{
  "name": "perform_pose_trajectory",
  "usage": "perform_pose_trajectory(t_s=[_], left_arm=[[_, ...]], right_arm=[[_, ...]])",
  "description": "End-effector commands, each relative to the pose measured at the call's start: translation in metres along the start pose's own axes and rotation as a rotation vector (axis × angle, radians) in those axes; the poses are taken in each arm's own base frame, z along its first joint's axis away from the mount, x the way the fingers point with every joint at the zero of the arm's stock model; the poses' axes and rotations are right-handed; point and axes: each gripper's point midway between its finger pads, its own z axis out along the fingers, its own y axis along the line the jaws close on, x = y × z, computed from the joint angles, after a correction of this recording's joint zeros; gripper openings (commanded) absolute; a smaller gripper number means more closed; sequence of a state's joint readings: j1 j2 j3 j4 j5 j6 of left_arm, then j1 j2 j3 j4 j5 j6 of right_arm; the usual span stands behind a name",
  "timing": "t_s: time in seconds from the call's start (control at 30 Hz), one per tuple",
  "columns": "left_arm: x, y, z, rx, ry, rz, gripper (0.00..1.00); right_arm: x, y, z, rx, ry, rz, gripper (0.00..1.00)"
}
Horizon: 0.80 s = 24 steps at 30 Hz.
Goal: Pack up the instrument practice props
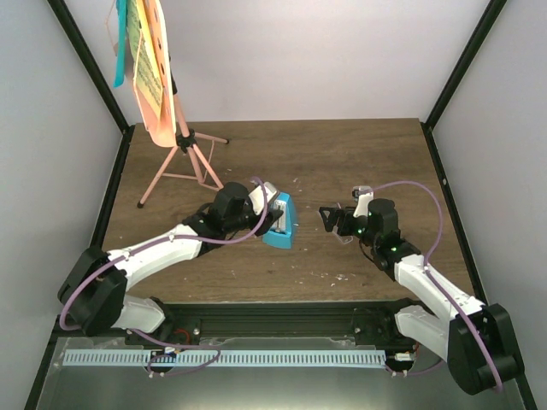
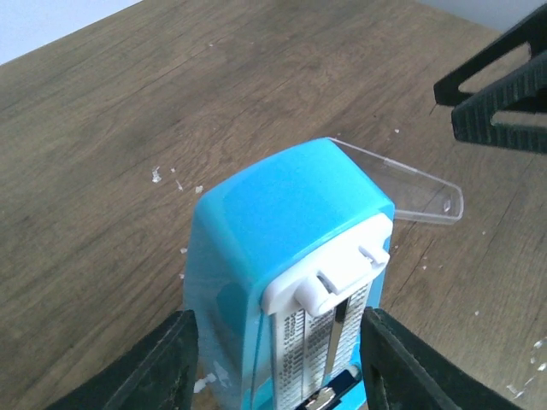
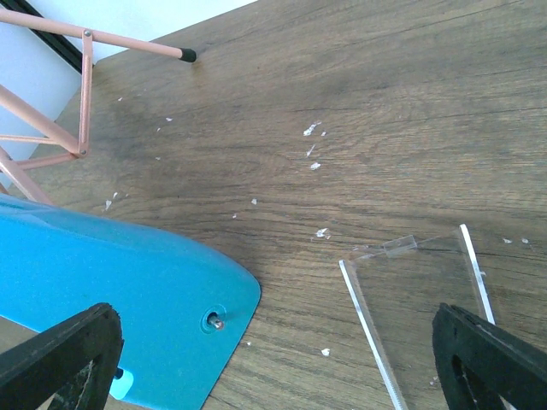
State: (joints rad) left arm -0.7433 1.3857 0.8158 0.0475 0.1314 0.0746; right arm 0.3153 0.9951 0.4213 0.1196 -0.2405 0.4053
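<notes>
The small blue metronome [image 1: 279, 221] stands near the table's middle, its white top and scale facing the left wrist camera [image 2: 295, 231]. My left gripper [image 1: 272, 215] is opening around it, one finger against each side [image 2: 278, 367]. Its clear cover [image 2: 410, 192] is off and lies flat on the wood just right of it [image 3: 419, 307]. My right gripper [image 1: 329, 219] is open above the gap between the metronome's blue side [image 3: 111, 290] and the cover, holding nothing [image 3: 278, 376]. The salmon-pink music stand [image 1: 184, 145] stands at the far left, holding yellow [image 1: 149, 73] and blue [image 1: 120, 43] sheets.
Small white flecks [image 3: 312, 130] are scattered over the brown tabletop [image 1: 359, 162]. Black frame posts [image 1: 90, 60] run along both sides. The stand's tripod legs [image 3: 51, 128] spread over the far-left part of the table.
</notes>
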Motion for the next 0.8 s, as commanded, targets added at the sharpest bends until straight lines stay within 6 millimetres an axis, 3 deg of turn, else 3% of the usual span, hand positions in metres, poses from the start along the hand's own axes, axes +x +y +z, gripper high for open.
perform_pose_trajectory(t_s=[0.0, 0.2, 0.33, 0.6, 0.77], left_arm=[[-0.016, -0.002, -0.013, -0.009, -0.066, -0.011, 0.60], [-0.037, -0.006, -0.047, 0.007, -0.182, -0.150, 0.79], [-0.022, -0.011, -0.059, 0.078, -0.168, -0.308, 0.85], [0.020, 0.000, -0.054, 0.209, -0.093, -0.600, 0.86], [0.036, 0.003, -0.036, 0.227, -0.038, -0.617, 0.85]], right_arm=[[-0.006, -0.002, -0.005, 0.016, -0.021, 0.002, 1.00], [-0.022, 0.010, -0.014, -0.009, -0.038, -0.040, 1.00], [-0.023, 0.022, -0.018, -0.064, -0.017, -0.042, 1.00], [0.018, 0.051, -0.012, -0.299, 0.126, 0.084, 1.00], [0.046, 0.055, -0.008, -0.374, 0.209, 0.138, 1.00]])
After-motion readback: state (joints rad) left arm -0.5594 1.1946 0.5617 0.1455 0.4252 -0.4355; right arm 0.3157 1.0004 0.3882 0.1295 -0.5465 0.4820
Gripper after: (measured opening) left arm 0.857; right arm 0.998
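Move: The metronome the left hand is working at stands right before its fingers: about 2 cm ahead, 3 cm right, its middle some 2 cm below. From this hand the clear cover lies about 17 cm right, 3 cm ahead and 12 cm down; the music stand's tripod is roughly 22 cm left, 15 cm ahead, 10 cm down. From the right hand the metronome is some 11 cm left and level fore and aft, 3 cm below; the cover is 5 cm right, 3 cm ahead, 12 cm down. Open the left fingers from half to nearly wide and clear the metronome's front by rising about 5 cm, then sink some 7 cm while going left and a little back, rolling the wrist roughly 30 degrees counter-clockwise as seen looking along the fingers. Bring the right hand, kept wide open, left and back about 5 cm towards the metronome, with a small rise and dip, swinging its fingers left. ##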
